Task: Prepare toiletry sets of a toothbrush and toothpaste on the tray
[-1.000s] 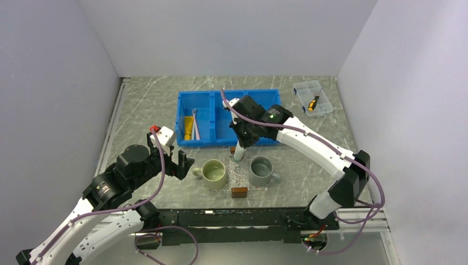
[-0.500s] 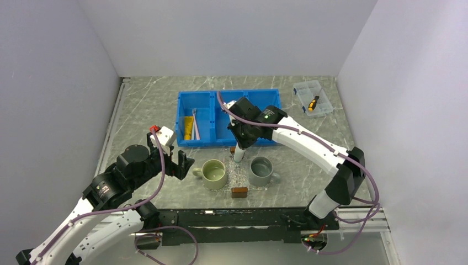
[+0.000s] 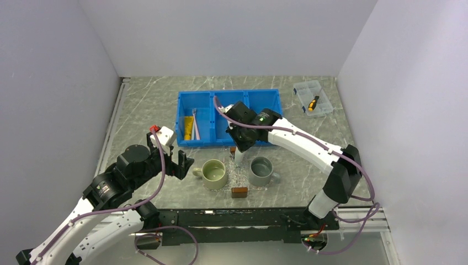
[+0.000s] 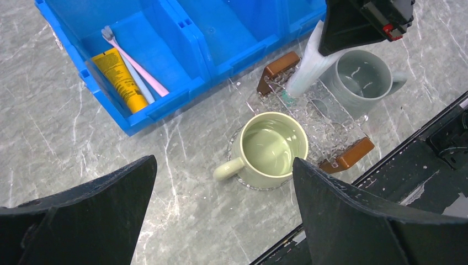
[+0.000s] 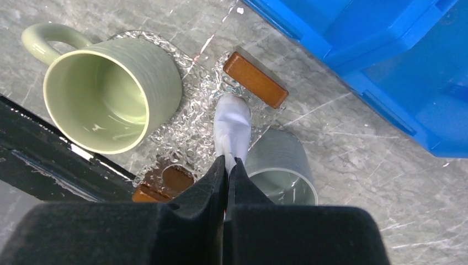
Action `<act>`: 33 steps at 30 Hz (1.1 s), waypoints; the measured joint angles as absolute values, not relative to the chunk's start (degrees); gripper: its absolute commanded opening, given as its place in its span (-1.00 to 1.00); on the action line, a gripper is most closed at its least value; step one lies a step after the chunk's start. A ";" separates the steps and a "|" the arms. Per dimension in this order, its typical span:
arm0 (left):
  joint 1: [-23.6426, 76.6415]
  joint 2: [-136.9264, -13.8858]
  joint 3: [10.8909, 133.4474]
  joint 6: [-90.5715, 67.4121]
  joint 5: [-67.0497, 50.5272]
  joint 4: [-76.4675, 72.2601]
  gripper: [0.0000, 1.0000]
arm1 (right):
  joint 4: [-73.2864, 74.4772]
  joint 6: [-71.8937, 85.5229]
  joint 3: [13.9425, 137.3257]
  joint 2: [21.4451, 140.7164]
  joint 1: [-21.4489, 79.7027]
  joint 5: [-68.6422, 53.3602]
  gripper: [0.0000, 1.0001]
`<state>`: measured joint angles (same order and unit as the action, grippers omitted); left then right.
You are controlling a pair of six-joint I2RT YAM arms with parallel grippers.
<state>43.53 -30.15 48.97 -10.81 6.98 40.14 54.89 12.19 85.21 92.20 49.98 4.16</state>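
My right gripper (image 3: 240, 147) is shut on the top of the toothpaste (image 3: 238, 156), a white tube with a teal end. The tube hangs tilted, teal end down, over the far end of the clear tray (image 3: 238, 176). In the right wrist view the toothpaste (image 5: 232, 128) juts from the gripper (image 5: 227, 161) above the tray (image 5: 190, 135). It also shows in the left wrist view (image 4: 305, 69). A pale toothbrush (image 4: 136, 81) lies in the blue bin beside a pink one. My left gripper (image 3: 185, 164) is open and empty, left of the green mug.
A green mug (image 3: 214, 173) and a grey mug (image 3: 261, 171) flank the tray. The blue three-compartment bin (image 3: 180, 118) stands behind, with a yellow tube (image 4: 118, 74) in its left compartment. A clear lidded box (image 3: 320, 88) sits at the back right.
My right gripper has moved down a little with the toothpaste, whose lower end stays over the tray. The left arm has not moved.
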 measured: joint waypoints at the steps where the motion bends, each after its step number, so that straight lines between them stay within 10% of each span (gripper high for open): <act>1: 43.53 -30.17 48.97 -10.81 6.98 40.14 0.99 | 54.70 12.19 84.99 92.40 50.11 4.23 -1.00; 12: 43.53 -30.22 48.97 -10.81 7.01 40.12 0.99 | 53.17 12.60 83.96 93.86 51.20 5.48 -1.00; 33: 43.53 -31.70 48.93 -10.83 6.98 40.05 0.99 | 52.49 13.08 84.18 93.78 51.53 7.25 -0.15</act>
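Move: The right hand holds the white toothpaste by its flat tail, green cap down; the spot for it at the far end of the clear tray is about 11 cm below, 2 cm left and 1 cm back. The tray's far wooden handle is roughly 2 cm ahead and 1 cm left. The green mug sits some 9 cm left and 7 cm back, the grey mug 7 cm right and 6 cm back. From the left hand that spot lies about 16 cm right, 5 cm ahead and 20 cm lower. Down by about 1.5 cm, drifting slightly left, the right hand lowers the toothpaste cap-first onto the clear tray just behind its far wooden handle, then stops there. With the hand almost still, the fingers open from shut to roughly two fifths and let go of the flat tail. ##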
